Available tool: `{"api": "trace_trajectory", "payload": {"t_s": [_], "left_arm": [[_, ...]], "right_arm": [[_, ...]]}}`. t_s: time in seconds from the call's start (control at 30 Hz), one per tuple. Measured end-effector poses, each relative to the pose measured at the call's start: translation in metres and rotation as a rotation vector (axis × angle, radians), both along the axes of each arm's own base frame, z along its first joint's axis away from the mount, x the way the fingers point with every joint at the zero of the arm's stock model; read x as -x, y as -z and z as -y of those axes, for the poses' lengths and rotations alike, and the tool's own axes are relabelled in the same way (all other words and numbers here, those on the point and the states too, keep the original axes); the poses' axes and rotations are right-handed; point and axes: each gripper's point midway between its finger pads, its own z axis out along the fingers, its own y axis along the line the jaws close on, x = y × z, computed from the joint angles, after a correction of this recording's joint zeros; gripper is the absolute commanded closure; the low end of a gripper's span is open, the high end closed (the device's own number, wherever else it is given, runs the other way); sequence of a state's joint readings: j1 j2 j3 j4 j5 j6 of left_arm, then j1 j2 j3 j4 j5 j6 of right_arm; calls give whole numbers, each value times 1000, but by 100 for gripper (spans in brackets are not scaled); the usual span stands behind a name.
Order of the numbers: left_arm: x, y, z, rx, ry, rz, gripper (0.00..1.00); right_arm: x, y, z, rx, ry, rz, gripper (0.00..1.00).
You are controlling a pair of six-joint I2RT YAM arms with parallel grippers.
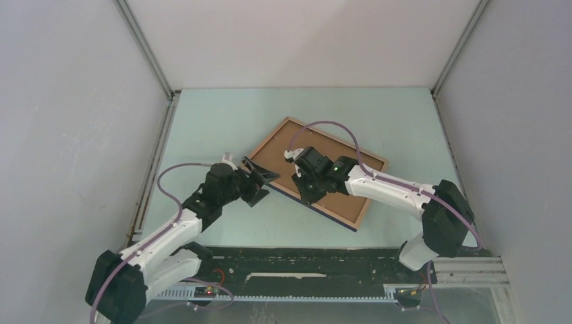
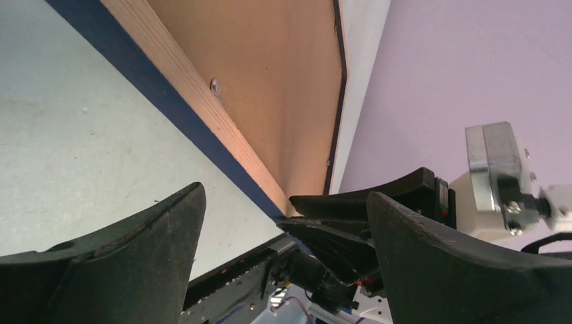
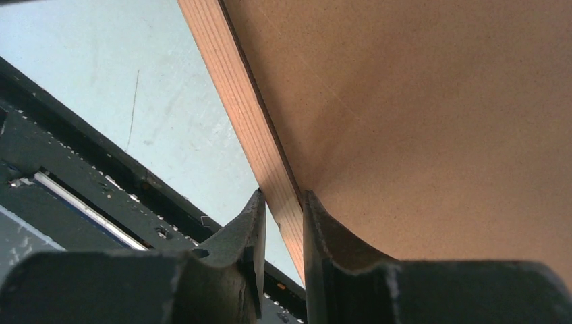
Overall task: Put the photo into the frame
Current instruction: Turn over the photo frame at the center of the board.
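The frame (image 1: 265, 139) lies at an angle in the middle of the table, wood-brown face up, with a plain brown board (image 1: 280, 150) filling it. My right gripper (image 1: 307, 197) is shut on its near-left rail. In the right wrist view the fingers (image 3: 253, 223) pinch the wooden rail (image 3: 233, 88) from both sides. My left gripper (image 1: 264, 183) stands wide open just left of that rail, holding nothing. In the left wrist view, the left gripper (image 2: 284, 192) faces the rail's navy edge (image 2: 135, 64) and the right gripper's fingers (image 2: 351, 206). The photo is hidden from every view.
A black and metal rail (image 1: 303, 270) runs along the table's near edge between the arm bases. Grey enclosure walls (image 1: 81, 115) stand on the left, right and back. The right arm's cable (image 1: 351, 145) arcs over the frame.
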State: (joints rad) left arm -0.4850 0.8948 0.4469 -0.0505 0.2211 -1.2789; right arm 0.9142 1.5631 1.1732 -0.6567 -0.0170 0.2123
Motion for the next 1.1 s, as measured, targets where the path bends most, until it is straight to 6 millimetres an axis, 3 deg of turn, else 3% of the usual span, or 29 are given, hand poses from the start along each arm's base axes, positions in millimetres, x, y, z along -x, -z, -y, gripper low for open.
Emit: {"api": "trace_trajectory", "payload": {"t_s": [0.1, 0.27, 0.43, 0.53, 0.63, 0.73, 0.93, 1.03, 1.1], "left_arm": [[-5, 8, 9, 27, 7, -39, 8], [-7, 17, 17, 51, 7, -98, 3], [-9, 10, 17, 74, -15, -85, 10], [-12, 8, 24, 91, -8, -78, 22], [-9, 24, 34, 71, 20, -117, 40], [-7, 38, 37, 53, 24, -160, 51], [-12, 34, 38, 59, 16, -133, 68], [-15, 31, 38, 61, 8, -118, 90], [-17, 29, 38, 63, 3, -111, 99]], "right_arm": [[1, 0, 0, -9, 13, -16, 100], [0, -3, 1, -18, 26, -35, 100], [-7, -9, 2, -38, 43, -41, 100], [-11, -17, -2, -56, 50, -30, 100], [-14, -22, -6, -73, 57, -22, 100], [-14, -21, -6, -75, 62, -25, 100], [-11, -17, -8, -51, 61, -19, 100], [-9, -16, -9, -45, 61, -13, 100], [-11, -17, -10, -36, 68, -4, 100]]}}
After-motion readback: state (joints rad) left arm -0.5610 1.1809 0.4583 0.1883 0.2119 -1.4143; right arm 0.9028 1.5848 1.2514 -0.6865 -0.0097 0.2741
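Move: The raised near rail of the photo frame runs just below my open left hand. The spot I want is about 5 cm to its right, 5 cm down and barely ahead. The frame's left corner is some 8 cm left and 6 cm ahead of that hand, and the frame's middle about 13 cm right and 4 cm ahead. My right hand already pinches the rail; from it my left hand's spot lies roughly 5 cm left and 4 cm forward, about level. I bring my left hand right and down in small steps, about 5 cm in all and slightly forward, its fingers straddling the frame's raised rail beside my right gripper. Then I close them from wide open to pinch the rail. Meanwhile my right hand keeps its grip and raises the rail some 2 cm, easing forward and left about 1 cm. ##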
